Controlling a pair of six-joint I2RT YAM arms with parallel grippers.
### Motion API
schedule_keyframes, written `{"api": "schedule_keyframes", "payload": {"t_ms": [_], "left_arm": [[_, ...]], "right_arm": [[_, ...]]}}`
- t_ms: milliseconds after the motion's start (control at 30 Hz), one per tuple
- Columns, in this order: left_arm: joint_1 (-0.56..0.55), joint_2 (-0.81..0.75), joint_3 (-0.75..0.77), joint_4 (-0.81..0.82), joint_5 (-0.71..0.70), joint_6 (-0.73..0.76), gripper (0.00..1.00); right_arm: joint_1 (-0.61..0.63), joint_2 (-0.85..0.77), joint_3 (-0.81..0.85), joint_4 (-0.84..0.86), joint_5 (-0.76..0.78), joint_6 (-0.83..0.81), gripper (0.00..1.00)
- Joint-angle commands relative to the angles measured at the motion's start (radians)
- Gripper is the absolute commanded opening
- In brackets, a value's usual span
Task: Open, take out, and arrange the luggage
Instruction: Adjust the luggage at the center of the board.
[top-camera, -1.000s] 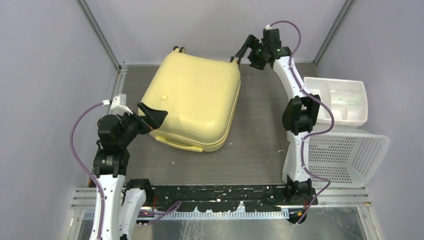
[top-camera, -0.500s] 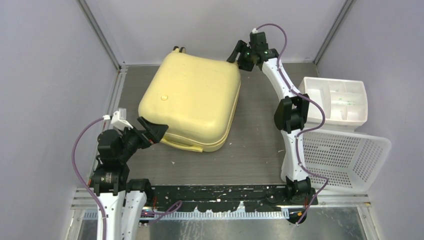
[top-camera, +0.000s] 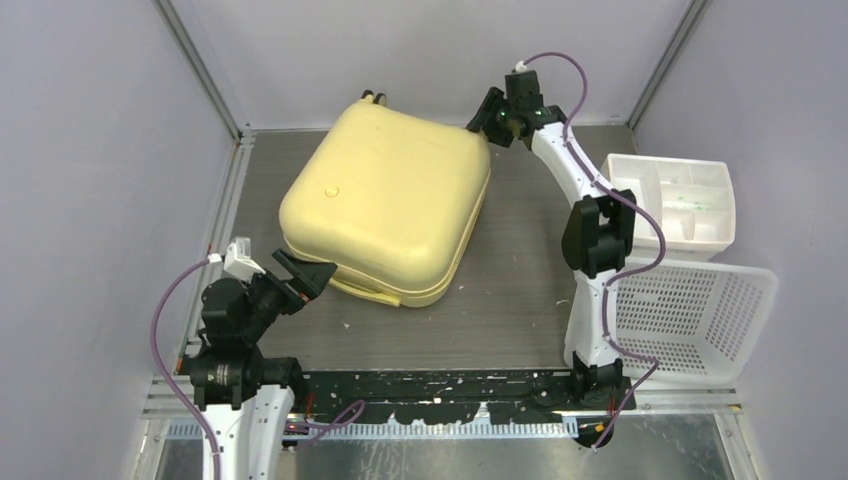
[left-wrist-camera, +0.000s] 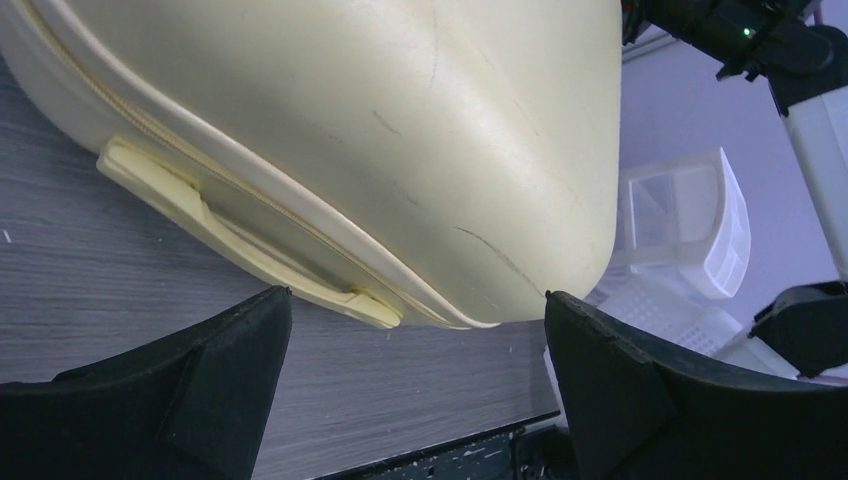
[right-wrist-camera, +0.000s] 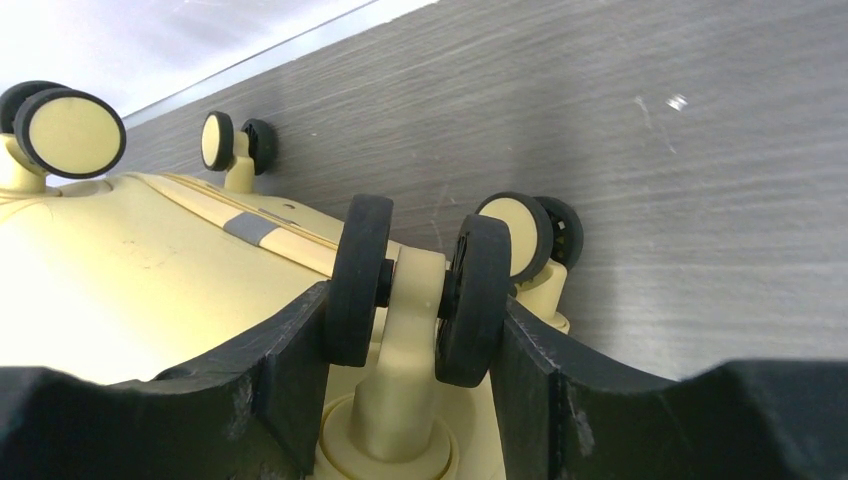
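The pale yellow luggage (top-camera: 385, 200) lies flat and closed on the grey table, its side handle (left-wrist-camera: 230, 230) facing the near edge. My left gripper (top-camera: 308, 272) stands open just off the near-left corner of the luggage (left-wrist-camera: 400, 150), with only bare table between its fingers. My right gripper (top-camera: 480, 115) is at the far-right corner. In the right wrist view its fingers press both sides of a twin black caster wheel (right-wrist-camera: 365, 280) of the luggage (right-wrist-camera: 130, 290). Other casters (right-wrist-camera: 70, 130) show behind.
A white drawer bin (top-camera: 675, 200) and a white perforated basket (top-camera: 690, 315) sit at the right edge beside the right arm. Grey walls close in the left, back and right sides. The arm bases line the near rail.
My right gripper moved onto the far-right corner caster and closed on it. The luggage shifted slightly. My left arm drew back toward the near edge, still open.
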Motion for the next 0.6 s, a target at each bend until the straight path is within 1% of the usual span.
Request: {"api": "schedule_keyframes", "payload": {"t_ms": [0, 200, 367, 433, 467, 500, 533, 567], "left_arm": [[0.004, 0.010, -0.023, 0.020, -0.025, -0.059, 0.98], [0.004, 0.041, -0.082, 0.180, -0.009, -0.134, 0.98], [0.005, 0.118, -0.090, 0.249, -0.112, -0.142, 0.98], [0.004, 0.157, -0.113, 0.320, -0.150, -0.184, 0.98], [0.004, 0.175, -0.129, 0.380, -0.158, -0.203, 0.98], [0.004, 0.196, -0.150, 0.440, -0.159, -0.239, 0.98], [0.004, 0.220, -0.163, 0.488, -0.159, -0.261, 0.97], [0.004, 0.245, -0.168, 0.522, -0.157, -0.269, 0.97]], "right_arm": [[-0.045, -0.182, -0.169, 0.061, 0.101, -0.038, 0.31], [-0.047, -0.356, -0.438, 0.141, 0.101, -0.017, 0.31], [-0.049, -0.518, -0.676, 0.199, 0.101, 0.034, 0.37], [-0.051, -0.578, -0.755, 0.233, 0.092, 0.070, 0.42], [-0.051, -0.604, -0.789, 0.248, 0.087, 0.087, 0.47], [-0.050, -0.634, -0.817, 0.263, 0.073, 0.101, 0.55], [-0.050, -0.646, -0.834, 0.274, 0.066, 0.104, 0.59], [-0.050, -0.663, -0.844, 0.278, 0.064, 0.099, 0.70]]}}
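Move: The right hand already has the suitcase's upper far-right wheel between its pads; from there the suitcase's middle lies about 21 cm back, 20 cm left and 9 cm lower, and the upper far-left wheel some 23 cm left and 9 cm farther out. The empty left hand has the suitcase's middle roughly 18 cm ahead, 15 cm right and 12 cm below, with the yellow handle about level ahead, 12 cm right and 13 cm below. Keeping its pinch on the wheel, the right hand drags that corner of the suitcase back about 11 cm and rightward some 8 cm at an even height, its wrist swinging clockwise as it pulls. The left hand, fingers wide open, first dips a little and then pushes forward about 6 cm towards the suitcase's near-left part, turning slightly counter-clockwise; whether it touches can't be seen. ##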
